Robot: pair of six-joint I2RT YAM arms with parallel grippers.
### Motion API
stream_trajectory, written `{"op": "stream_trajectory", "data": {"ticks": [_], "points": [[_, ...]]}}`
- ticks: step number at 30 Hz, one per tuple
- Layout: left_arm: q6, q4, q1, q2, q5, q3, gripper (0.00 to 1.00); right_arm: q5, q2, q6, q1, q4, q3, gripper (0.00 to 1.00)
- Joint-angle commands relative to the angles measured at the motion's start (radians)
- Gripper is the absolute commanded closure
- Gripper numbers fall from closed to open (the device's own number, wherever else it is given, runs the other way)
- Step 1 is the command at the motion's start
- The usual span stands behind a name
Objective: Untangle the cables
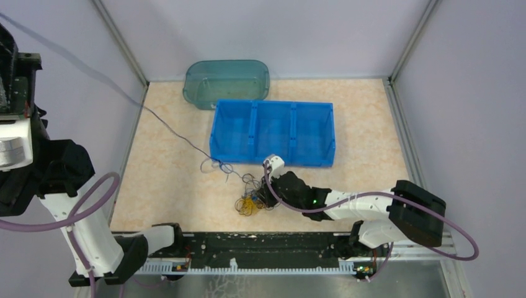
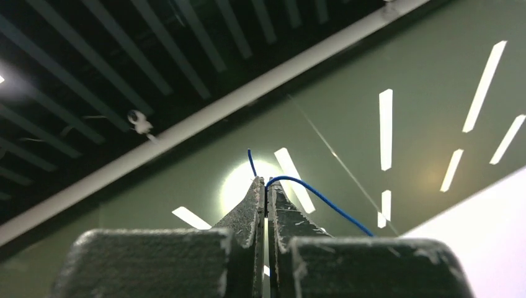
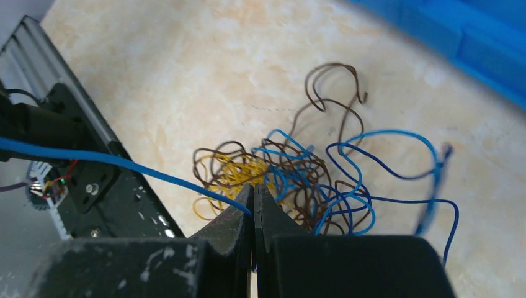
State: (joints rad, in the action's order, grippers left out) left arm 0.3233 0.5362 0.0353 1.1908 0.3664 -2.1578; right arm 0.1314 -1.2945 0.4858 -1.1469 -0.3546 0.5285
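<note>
The cables [image 1: 251, 200] lie in a tangled clump of blue, brown and yellow wires [image 3: 291, 174] on the beige table, just in front of the blue bin. My right gripper [image 1: 263, 197] sits low at the clump's right edge. In the right wrist view it [image 3: 253, 186] is shut on a light blue cable [image 3: 124, 162] that runs off to the left. A dark blue cable [image 1: 180, 138] stretches taut from the clump up toward the top left. My left gripper [image 2: 266, 185] is raised high, points at the ceiling, and is shut on that blue cable's end [image 2: 322, 200].
A blue bin [image 1: 273, 156] with three compartments stands behind the clump. A translucent teal tub [image 1: 226, 63] is at the back. A black rail [image 1: 260, 245] runs along the near table edge. Grey walls enclose the table on three sides.
</note>
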Motion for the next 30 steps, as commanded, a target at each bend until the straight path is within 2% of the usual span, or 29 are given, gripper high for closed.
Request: {"op": "stream_trajectory", "data": {"ticks": [1, 9, 11, 16, 21, 22, 23, 24, 25, 27, 30], "points": [[0.099, 0.076, 0.003, 0.032, -0.106, -0.073, 1.00, 0.102, 0.024, 0.092, 0.008, -0.062, -0.038, 1.00], [0.181, 0.143, 0.004, 0.108, -0.180, -0.208, 1.00, 0.238, -0.034, 0.197, 0.012, 0.046, -0.081, 1.00], [0.147, 0.088, 0.003, 0.101, -0.156, -0.219, 1.00, 0.225, -0.037, 0.202, 0.013, 0.014, -0.105, 1.00], [0.024, 0.049, 0.003, -0.027, 0.016, 0.017, 1.00, 0.155, 0.004, 0.152, 0.012, -0.048, -0.091, 1.00], [-0.048, -0.016, 0.005, -0.065, 0.087, 0.104, 1.00, 0.089, 0.112, 0.080, 0.010, -0.044, -0.043, 1.00], [-0.060, -0.037, 0.005, -0.066, 0.090, 0.104, 1.00, 0.062, 0.141, 0.062, 0.010, -0.042, -0.032, 0.97], [-0.064, -0.062, 0.005, -0.066, 0.106, 0.105, 1.00, 0.033, 0.163, 0.047, 0.011, -0.039, -0.020, 0.90], [-0.065, -0.085, 0.006, -0.067, 0.132, 0.107, 1.00, 0.007, 0.183, 0.035, 0.011, -0.032, -0.006, 0.78], [-0.068, -0.111, 0.005, -0.070, 0.163, 0.111, 1.00, -0.015, 0.202, 0.023, 0.011, -0.020, 0.009, 0.61], [-0.084, -0.144, 0.005, -0.081, 0.228, 0.134, 1.00, -0.044, 0.232, 0.003, 0.010, 0.018, 0.050, 0.41], [-0.113, -0.178, 0.006, -0.104, 0.318, 0.174, 1.00, -0.100, 0.269, -0.030, 0.009, 0.071, 0.128, 0.28]]}}
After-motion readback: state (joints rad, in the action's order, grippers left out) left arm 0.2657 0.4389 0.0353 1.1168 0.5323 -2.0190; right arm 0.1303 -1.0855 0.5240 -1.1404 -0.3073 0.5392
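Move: The right hand grips a blue strand. The cable tangle lies about 5 cm to its left, 1 cm back and some 8 cm below. The loose blue knot is about 14 cm left and 9 cm ahead of this hand, and the blue box's middle some 20 cm ahead and 2 cm right. For the left hand, holding the blue cable up high, the tangle is about 23 cm right, 7 cm ahead and 80 cm below. Still pinching the blue strand, the right hand sinks about 6 cm and goes 5 cm right beside the tangle, then rises some 13 cm, drifting back left, and its fingers open wide to release the grip. The left, shut on its cable, swings back and slightly up, then about 9 cm forward, down and right, tipping forward some 25 degrees. ##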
